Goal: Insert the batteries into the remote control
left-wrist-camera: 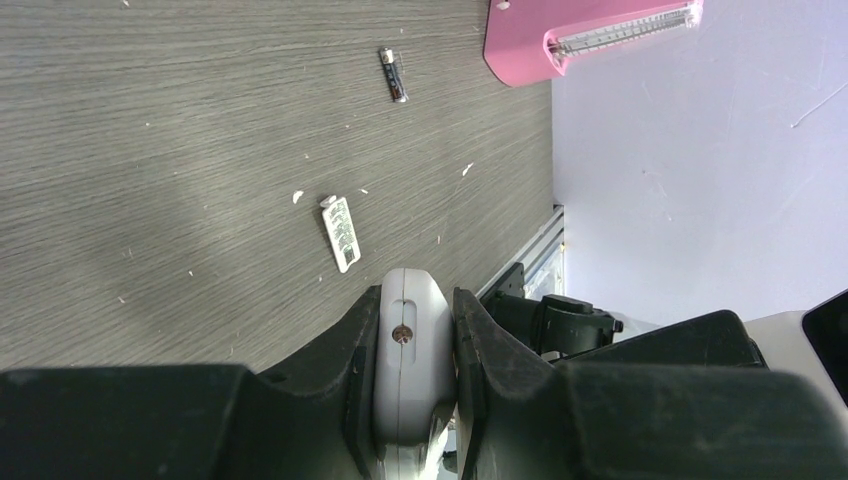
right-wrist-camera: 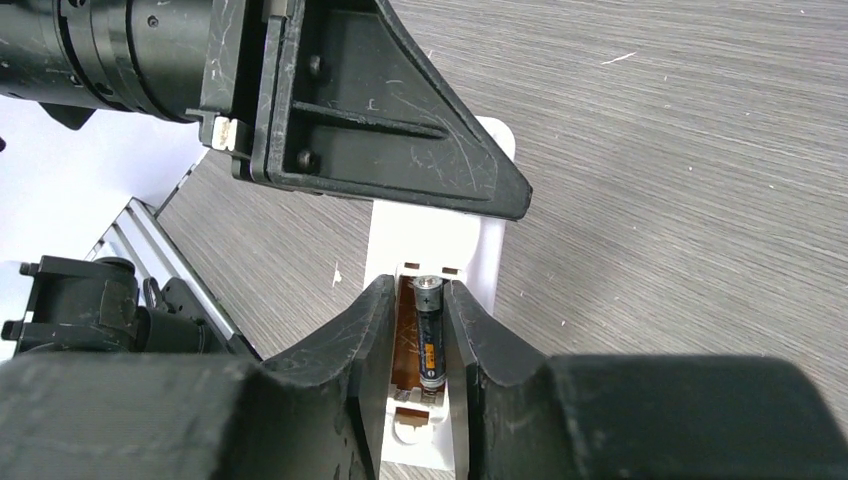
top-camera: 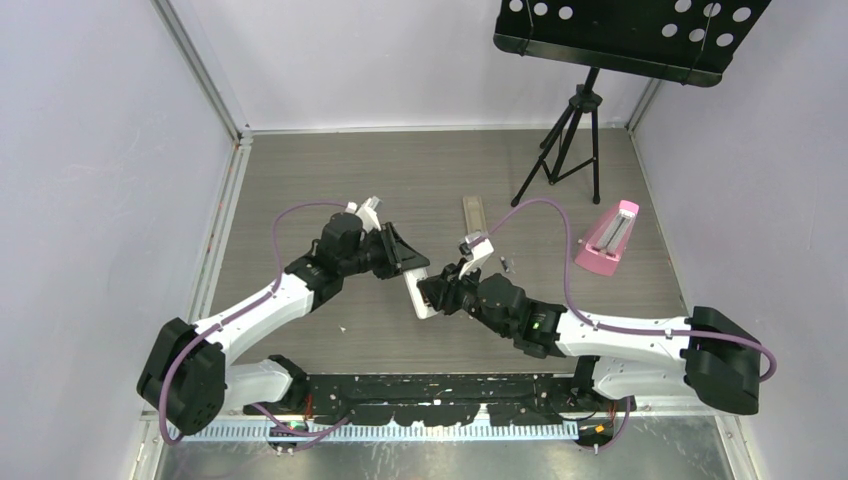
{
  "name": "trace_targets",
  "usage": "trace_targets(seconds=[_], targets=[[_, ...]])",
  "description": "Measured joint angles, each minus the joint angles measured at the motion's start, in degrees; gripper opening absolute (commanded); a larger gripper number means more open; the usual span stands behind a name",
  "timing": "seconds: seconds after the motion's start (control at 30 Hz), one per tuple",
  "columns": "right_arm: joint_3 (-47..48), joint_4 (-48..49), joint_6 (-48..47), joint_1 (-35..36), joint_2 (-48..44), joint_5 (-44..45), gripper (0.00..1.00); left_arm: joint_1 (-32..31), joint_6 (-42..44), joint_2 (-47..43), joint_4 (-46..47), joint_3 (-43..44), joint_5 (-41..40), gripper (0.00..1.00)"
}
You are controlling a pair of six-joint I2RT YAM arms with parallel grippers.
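Observation:
My left gripper (top-camera: 408, 268) is shut on the white remote control (top-camera: 418, 297), clamping its broad faces near one end (left-wrist-camera: 405, 345). The remote's open battery recess faces up in the right wrist view, where a dark battery (right-wrist-camera: 431, 340) with a metal tip lies inside it. My right gripper (right-wrist-camera: 418, 292) straddles that battery. Its jaws are slightly apart, and brown recess floor shows between the left finger and the battery. Another dark battery (left-wrist-camera: 393, 74) and a small flat white piece with dark printing lie loose on the table.
A pink wedge-shaped object (top-camera: 608, 236) lies at the right of the table. A tan strip (top-camera: 474, 213) lies behind the grippers. A black tripod stand (top-camera: 575, 140) rises at the back right. Grey walls close in the wood-grain table (top-camera: 400, 170).

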Motion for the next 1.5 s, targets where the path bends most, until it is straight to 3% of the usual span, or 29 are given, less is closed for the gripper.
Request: trace_targets(seconds=[0.13,0.43,0.6,0.83,1.0,1.23,1.5], targets=[[0.0,-1.2,-0.1,0.0,-1.1,-0.7,0.37,0.2,-0.1,0.0,0.3,0.0,0.4,0.0],[0.8,-9.2,4.4,0.0,-8.6,0.9,0.73,0.7,0.2,-0.6,0.9,0.0,0.8,0.0],[1.7,-13.7,11.6,0.0,-13.7,5.6,0.87,1.1,0.3,-1.3,1.2,0.0,0.3,0.0],[-1.3,-23.5,40.8,-0.3,-20.2,14.0,0.88,1.3,-0.2,-1.8,3.6,0.0,-1.6,0.0],[-3.4,-24.2,53.6,-0.3,-18.7,13.4,0.89,1.3,-1.8,-2.1,4.7,0.0,-3.8,0.0],[-4.0,-14.6,62.8,-0.3,-11.3,10.0,0.9,1.3,-4.9,-2.8,6.8,0.0,-5.7,0.0],[-4.7,-1.8,66.8,-1.1,-4.2,6.7,0.91,1.3,-7.6,-3.0,8.6,0.0,-5.4,0.0]])
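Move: At the right fingertips, the battery compartment of the white remote is practically at hand, the remote's middle about 1 cm to the left and 1 cm below. The battery cover lies on the table some 5 cm back, 10 cm right and 17 cm down from this hand; the loose battery is about 5 cm ahead and 18 cm right, equally low. From the left hand, which grips the remote's far end, its middle is roughly 5 cm back, 1 cm right and 2 cm lower. Leaving the battery in the compartment, the right hand opens from slightly parted to nearly wide, swings about 7 cm right in a rising arc, then sinks and comes back left about 6 cm to bring its fingers either side of the remote's free end. On the way it rolls some 65 degrees clockwise, seen from behind the hand. The left hand keeps its grip, lifting the remote 5 cm and carrying it 3 cm forward with a slight turn. ##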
